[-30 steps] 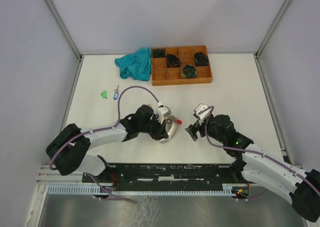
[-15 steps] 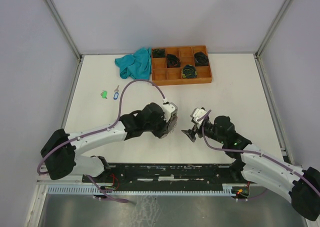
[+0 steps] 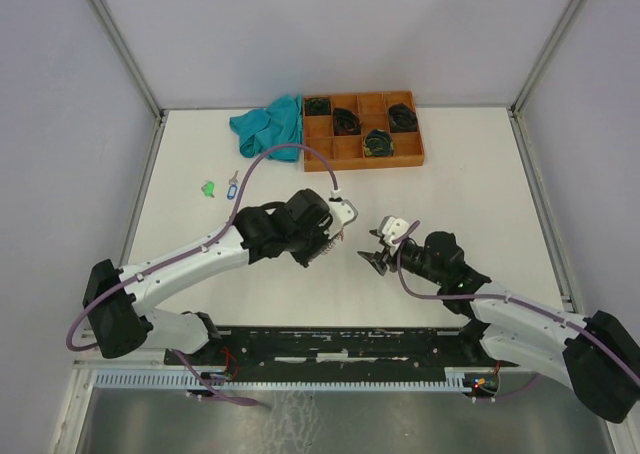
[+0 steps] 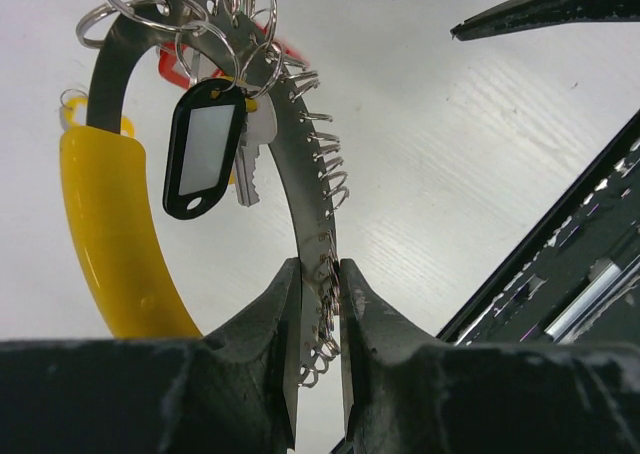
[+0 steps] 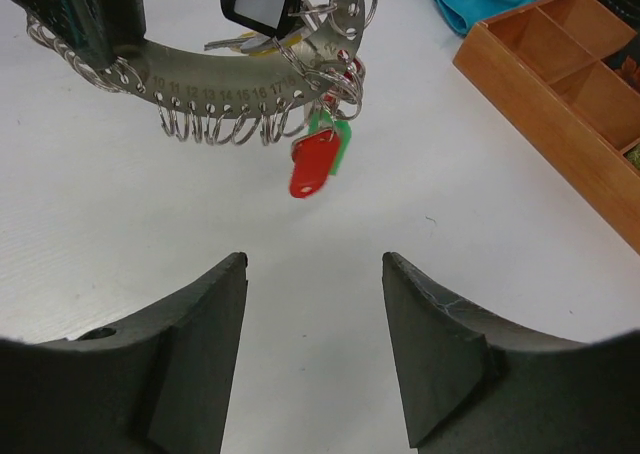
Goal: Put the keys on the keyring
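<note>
My left gripper (image 4: 320, 266) is shut on the metal band of the keyring (image 4: 290, 144), a silvery arc with a yellow segment (image 4: 105, 234), held above the table. A black-tagged key (image 4: 205, 149) hangs from it, and red-tagged (image 5: 315, 164) and green-tagged (image 5: 341, 139) keys dangle lower. My right gripper (image 5: 314, 259) stands open just short of the red tag, with nothing between its fingers. In the top view a green-tagged key (image 3: 208, 188) and a blue-tagged key (image 3: 231, 187) lie on the table at the far left, and the two grippers (image 3: 335, 229) (image 3: 372, 249) face each other mid-table.
An orange-brown compartment tray (image 3: 362, 162) with black coiled bundles stands at the back. A teal cloth (image 3: 268, 126) lies bunched against its left side. The tray's near corner (image 5: 560, 104) shows to the right of my right gripper.
The left arm has lifted the keyring off the table and turned it toward the right gripper. The right gripper has moved left toward it, and its jaws have narrowed somewhat.
</note>
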### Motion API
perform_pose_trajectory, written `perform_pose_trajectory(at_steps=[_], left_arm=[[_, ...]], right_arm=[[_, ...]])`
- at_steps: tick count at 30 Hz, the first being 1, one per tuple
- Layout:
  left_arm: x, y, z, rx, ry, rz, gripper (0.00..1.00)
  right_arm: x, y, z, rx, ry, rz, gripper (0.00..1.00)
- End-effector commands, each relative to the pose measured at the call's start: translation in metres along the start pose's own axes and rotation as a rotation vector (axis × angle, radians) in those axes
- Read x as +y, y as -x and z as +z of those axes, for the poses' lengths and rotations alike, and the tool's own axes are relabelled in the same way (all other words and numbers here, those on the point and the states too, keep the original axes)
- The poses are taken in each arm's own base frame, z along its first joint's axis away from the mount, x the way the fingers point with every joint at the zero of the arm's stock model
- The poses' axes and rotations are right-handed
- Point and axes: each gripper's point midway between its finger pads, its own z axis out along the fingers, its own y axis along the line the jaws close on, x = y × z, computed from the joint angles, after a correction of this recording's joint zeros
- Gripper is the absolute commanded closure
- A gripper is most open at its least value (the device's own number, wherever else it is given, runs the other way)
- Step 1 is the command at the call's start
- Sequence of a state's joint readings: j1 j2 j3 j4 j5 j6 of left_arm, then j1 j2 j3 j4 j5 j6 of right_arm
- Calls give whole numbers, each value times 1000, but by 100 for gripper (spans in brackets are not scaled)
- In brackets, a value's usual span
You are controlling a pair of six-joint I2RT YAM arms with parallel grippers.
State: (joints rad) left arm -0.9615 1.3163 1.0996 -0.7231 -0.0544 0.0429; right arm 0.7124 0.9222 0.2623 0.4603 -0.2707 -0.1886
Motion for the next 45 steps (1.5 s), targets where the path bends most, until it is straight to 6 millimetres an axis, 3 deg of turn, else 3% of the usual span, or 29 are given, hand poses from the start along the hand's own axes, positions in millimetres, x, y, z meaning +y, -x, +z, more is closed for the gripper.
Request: perform_pose_trajectory(at_steps=[1, 24, 29, 45], left_arm=[[11, 15, -17, -8, 32, 114, 97], [-1, 21, -22, -42, -36, 122, 97], [-3, 20, -21, -41, -45, 121, 97], [-10, 24, -26, -70, -84, 126, 97]], right_arm=[[-4, 29, 9, -144, -8, -28, 36], [16, 57, 45, -266, 64, -61, 61], [18, 57, 49, -275, 61, -59, 67], [16, 48, 56, -240, 43, -50, 75]])
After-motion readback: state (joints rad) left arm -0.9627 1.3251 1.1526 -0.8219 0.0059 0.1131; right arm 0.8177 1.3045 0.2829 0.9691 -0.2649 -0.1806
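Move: The small wire ring near the far end of the holder, by the red key tag, is about 6 cm left and 3 cm forward of the right hand, roughly level with it. The red tag hangs some 4 cm below that ring and 1 cm farther out; the black key tag is 5 cm left of the ring and 1 cm farther out, 1 cm lower. From the left hand, which holds the toothed holder, the ring lies 6 cm forward, 7 cm right and 3 cm higher. The right hand reaches about 6 cm to the left towards the far end of the holder, turning only some 5 degrees counter-clockwise, while its half-open fingers close most of the way until the tips come together around the small wire ring on the holder's edge. The left hand keeps its pinch on the holder, shifting about 1 cm left early on, then drifting back towards the base and slightly right as it offers the ring. ##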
